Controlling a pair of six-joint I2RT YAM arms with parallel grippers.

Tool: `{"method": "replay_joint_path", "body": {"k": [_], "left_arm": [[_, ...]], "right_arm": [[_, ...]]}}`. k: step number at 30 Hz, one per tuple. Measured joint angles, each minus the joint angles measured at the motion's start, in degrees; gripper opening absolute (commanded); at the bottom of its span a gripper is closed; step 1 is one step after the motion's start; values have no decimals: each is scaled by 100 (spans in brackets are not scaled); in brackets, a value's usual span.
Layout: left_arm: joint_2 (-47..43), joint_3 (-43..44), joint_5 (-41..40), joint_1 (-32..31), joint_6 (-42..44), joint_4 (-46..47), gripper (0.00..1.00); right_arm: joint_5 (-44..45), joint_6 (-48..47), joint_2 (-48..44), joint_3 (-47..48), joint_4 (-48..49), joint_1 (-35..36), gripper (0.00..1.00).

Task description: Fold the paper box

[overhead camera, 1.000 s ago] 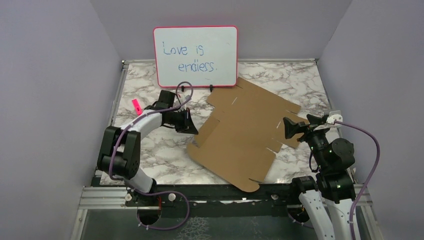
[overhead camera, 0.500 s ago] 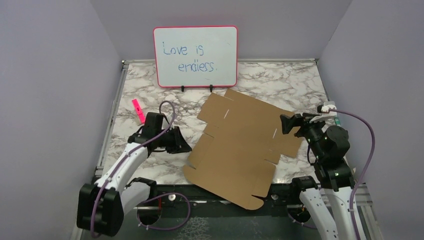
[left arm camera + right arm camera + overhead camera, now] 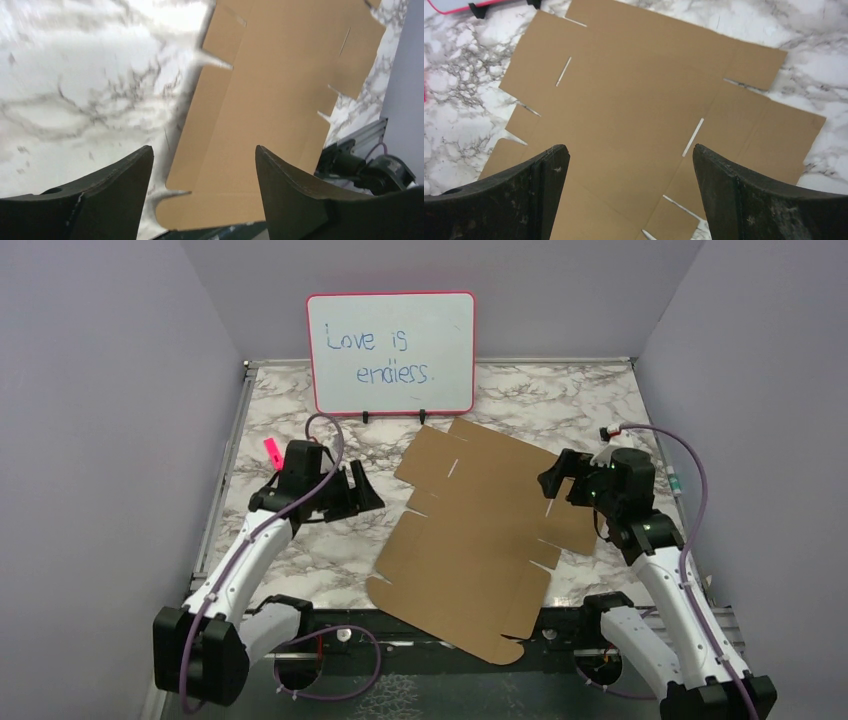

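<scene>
The paper box [image 3: 480, 530] is a flat brown die-cut sheet with flaps and slots, lying on the marble table [image 3: 300, 560]. Its near corner hangs over the front edge. My left gripper [image 3: 365, 495] is open just left of the sheet's left edge and touches nothing. The left wrist view shows the sheet [image 3: 280, 90] beyond the left gripper [image 3: 204, 148], with nothing between the fingers. My right gripper [image 3: 553, 480] hovers open over the sheet's right part. Under it, in the right wrist view, the sheet [image 3: 634, 100] fills the space below the right gripper [image 3: 629, 147].
A pink-framed whiteboard [image 3: 391, 352] stands at the back, close behind the sheet's far corner. A pink marker [image 3: 272, 453] lies at the table's left side. Grey walls close in on the left, right and back.
My left gripper went from shut to open and drew back from the sheet's left edge. The sheet slid a little toward the front. My right arm swung in over the sheet's right side.
</scene>
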Motion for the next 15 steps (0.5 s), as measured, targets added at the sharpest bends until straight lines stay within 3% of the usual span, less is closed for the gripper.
{"method": "replay_joint_path", "body": {"k": [5, 11, 15], "left_arm": [[955, 831, -254, 0, 330, 498, 78], [2736, 1945, -177, 7, 660, 1001, 77], [3875, 2649, -63, 11, 874, 1139, 71]], "right_arm": [[-2, 208, 260, -195, 13, 0, 100], [-46, 273, 310, -560, 361, 0, 100], [-133, 291, 326, -787, 621, 0, 100]]}}
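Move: The near corner of the box's far-left flap lies about 14 cm ahead of the left hand, 4 cm right and 6 cm below; the small left tab is about 6 cm ahead and 10 cm right. The box's right flap lies about 13 cm below the right hand, 5 cm right and about level fore and aft, with the slot beside that flap some 4 cm ahead of this hand, neither left nor right. Open left hand sweeps 15 cm forward to the far-left flap's corner; open right sinks 5 cm toward the cardboard. ##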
